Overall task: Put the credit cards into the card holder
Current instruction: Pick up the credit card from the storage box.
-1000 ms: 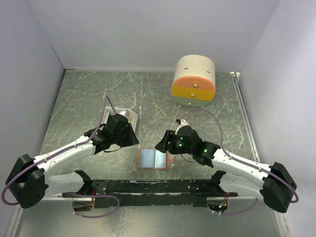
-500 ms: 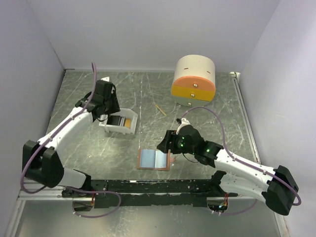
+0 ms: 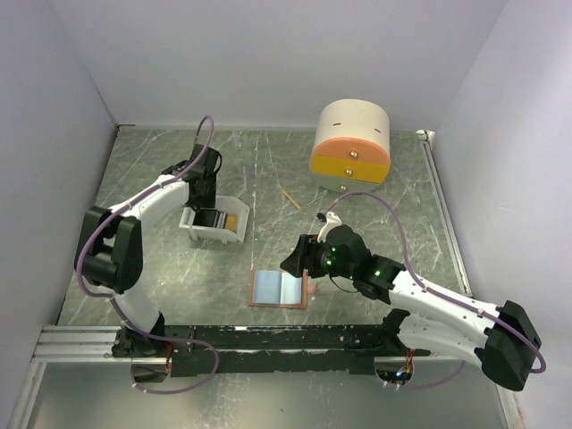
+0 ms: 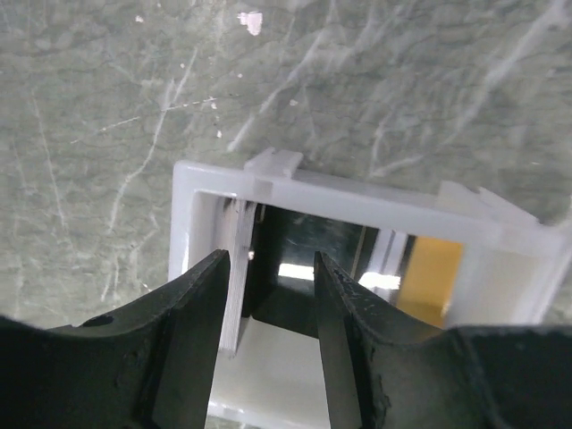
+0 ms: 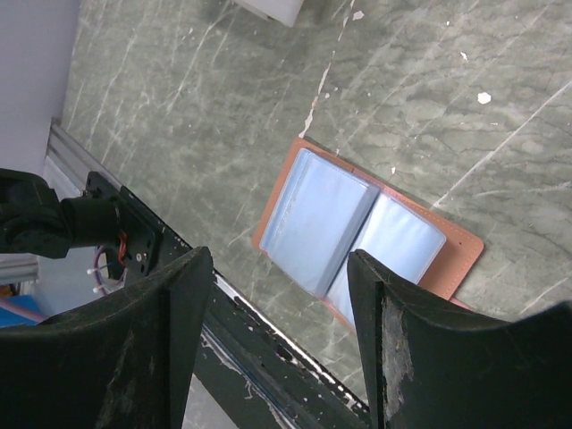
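The credit cards stand in a white tray (image 3: 193, 223): a black card (image 3: 212, 219) and a gold-yellow card (image 3: 231, 221). My left gripper (image 3: 207, 198) hangs open over the tray's far left corner. In the left wrist view its fingertips (image 4: 218, 261) frame the black card (image 4: 284, 299) below without touching it, and the gold card (image 4: 431, 277) sits further right. The card holder (image 3: 280, 289) lies open on the table, salmon outside, light blue inside. My right gripper (image 3: 293, 261) hovers open just right of the holder (image 5: 357, 223), with nothing between its fingers.
A round cream, orange and yellow drawer box (image 3: 351, 146) stands at the back right. A thin wooden stick (image 3: 290, 198) lies between it and the tray. The black rail (image 3: 268, 340) with the arm bases runs along the near edge.
My left arm has swung from the tray's near side up and round to its far side, and its jaws have widened. The right arm and the card holder have barely moved.
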Robot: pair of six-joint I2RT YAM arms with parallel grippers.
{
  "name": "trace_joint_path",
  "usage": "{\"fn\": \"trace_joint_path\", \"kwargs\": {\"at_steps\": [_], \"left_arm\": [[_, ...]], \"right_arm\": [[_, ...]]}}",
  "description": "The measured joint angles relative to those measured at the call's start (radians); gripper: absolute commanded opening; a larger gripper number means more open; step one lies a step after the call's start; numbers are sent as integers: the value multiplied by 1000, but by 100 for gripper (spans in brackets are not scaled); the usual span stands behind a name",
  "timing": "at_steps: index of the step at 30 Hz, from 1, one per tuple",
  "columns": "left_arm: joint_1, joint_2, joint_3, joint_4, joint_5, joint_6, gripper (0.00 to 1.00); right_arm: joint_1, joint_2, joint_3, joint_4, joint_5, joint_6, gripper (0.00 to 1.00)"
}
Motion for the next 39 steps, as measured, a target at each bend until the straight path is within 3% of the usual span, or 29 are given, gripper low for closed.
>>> {"fn": "trace_joint_path", "kwargs": {"at_steps": [10,30,39], "left_arm": [[0,59,16,-18,-83,42,53],[-34,137,66,-42,-265,65,27],[-42,138,71,-50,-278,75,23]], "right_arm": [[0,-19,-2,5,0,-7,64],[0,-40,-9,6,11,-14,66],[0,-40,-20,6,11,-14,66]]}}
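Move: The card the left hand goes for stands on edge with a white-edged stack at the left end of the storage box, about 2 cm left of the fingers, roughly level fore and aft, its middle some 4 cm below them. In the same box, the brown card sits about 7 cm to the hand's right and 1 cm back, and two pale cards about 4 cm right and 1 cm back. From the right hand the card lies roughly 17 cm ahead, 26 cm left and 10 cm down. Leftward about 3 cm, sinking some 1.5 cm early on and edging slightly forward, the left hand brings its fingers to the standing cards at the box's left end. It rolls nearly 20 degrees, its left side rising, and from midway the fingers close from half open to about a quarter, coming together around the upper edge of the dark card beside the white-edged stack. ##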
